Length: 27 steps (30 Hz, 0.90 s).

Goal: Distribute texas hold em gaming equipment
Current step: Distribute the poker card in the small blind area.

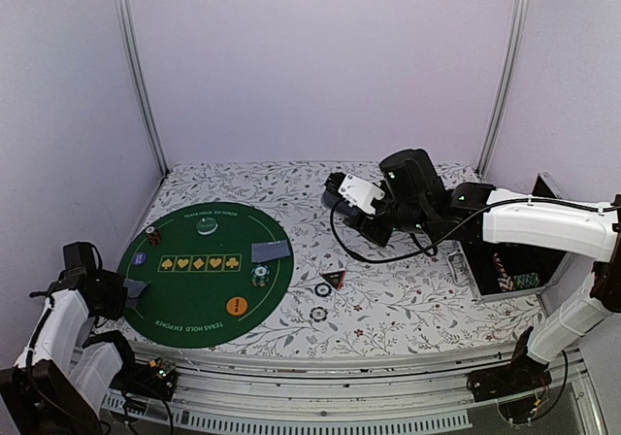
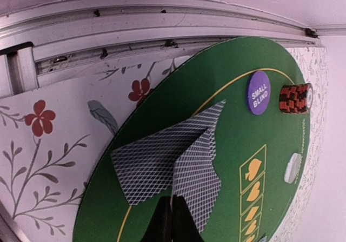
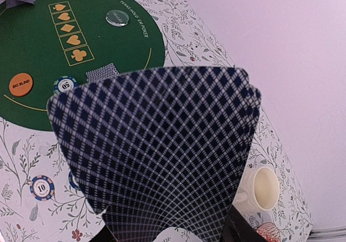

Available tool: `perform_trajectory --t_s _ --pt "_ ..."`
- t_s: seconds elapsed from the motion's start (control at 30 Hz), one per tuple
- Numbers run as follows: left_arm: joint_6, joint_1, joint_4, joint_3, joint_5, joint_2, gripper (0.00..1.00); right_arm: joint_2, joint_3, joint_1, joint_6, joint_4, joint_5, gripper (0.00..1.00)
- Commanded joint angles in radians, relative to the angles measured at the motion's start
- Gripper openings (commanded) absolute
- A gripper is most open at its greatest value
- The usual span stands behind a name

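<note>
At the left rim of the round green mat point(image 1: 184, 304), my left gripper point(image 1: 124, 295) point(image 2: 172, 216) is shut on the corner of two grey-blue-backed playing cards point(image 2: 162, 158) that fan out in a V over the mat. My right gripper point(image 1: 338, 190) point(image 3: 173, 223) hovers above the back of the table, shut on a bowed deck of cards point(image 3: 157, 150). On the mat lie another card point(image 1: 271, 250), a green-white chip stack point(image 1: 260, 276), a red-black chip stack point(image 2: 295, 98), an orange disc button point(image 1: 237, 306), a purple disc point(image 2: 258, 92) and a clear disc point(image 1: 207, 226).
A black-and-red triangular marker point(image 1: 334, 280) and two loose chips point(image 1: 318, 314) lie on the floral cloth right of the mat. An open case point(image 1: 509, 275) holding chips stands at the right. A cream mug point(image 3: 262, 189) and a red-patterned dish point(image 3: 270, 234) sit below the right gripper.
</note>
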Motion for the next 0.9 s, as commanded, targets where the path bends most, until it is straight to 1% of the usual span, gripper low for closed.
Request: perform_trajectory --t_s 0.0,0.13,0.23,0.33,0.37,0.47,0.57,0.77,0.83,0.87 --pt "-0.043 0.007 -0.061 -0.039 0.007 -0.021 0.05 -0.021 -0.002 -0.006 0.0 0.015 -0.013 0.45" --pt "-0.059 0.007 -0.075 -0.045 0.002 -0.022 0.12 -0.024 -0.003 -0.006 -0.001 0.015 -0.01 0.45" --pt "-0.063 0.006 -0.095 -0.03 -0.032 -0.022 0.18 -0.022 0.0 -0.006 -0.003 0.013 -0.01 0.45" --pt "-0.067 0.003 -0.136 0.005 -0.081 -0.022 0.35 -0.017 0.003 -0.007 -0.004 0.01 -0.009 0.45" --pt "-0.065 0.002 -0.143 0.016 -0.09 -0.022 0.36 -0.017 0.003 -0.006 -0.003 0.01 -0.01 0.45" --pt "-0.06 -0.002 -0.143 0.041 -0.099 -0.022 0.39 -0.018 0.002 -0.006 -0.003 0.009 -0.012 0.45" --pt "-0.063 -0.004 -0.122 0.067 -0.077 -0.024 0.39 -0.018 0.005 -0.006 -0.003 0.004 -0.009 0.45" --pt "-0.037 -0.018 0.058 0.172 0.019 -0.014 0.38 -0.022 0.018 -0.006 -0.006 -0.01 -0.017 0.45" --pt "-0.026 -0.042 0.098 0.237 0.04 0.006 0.38 -0.025 0.018 -0.006 -0.006 -0.017 -0.022 0.46" --pt "-0.012 -0.058 0.112 0.275 0.044 0.019 0.38 -0.023 0.044 -0.006 -0.006 -0.021 -0.024 0.46"
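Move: The left hand has the second card pinched in its shut fingers, tilted over the mat. The card's place is about 3 cm ahead, 2 cm to the right and 3 cm below. The first card lies flat some 2 cm ahead and 2 cm left. The small blind marker is about 13 cm ahead and 2 cm left, with the red chips some 9 cm beyond it and 1 cm to its right. From the right hand, that place is some 61 cm left, 8 cm back and 20 cm below. The left hand, still holding the second card, eases back and down by about 2 cm each towards the mat, and its fingers open on the way, letting go of the card to the right of the first one. With the fingers staying open, the hand then turns round and lifts away some 8 cm while going about 5 cm forward, the fingers tipping up slightly to point a little farther out. ##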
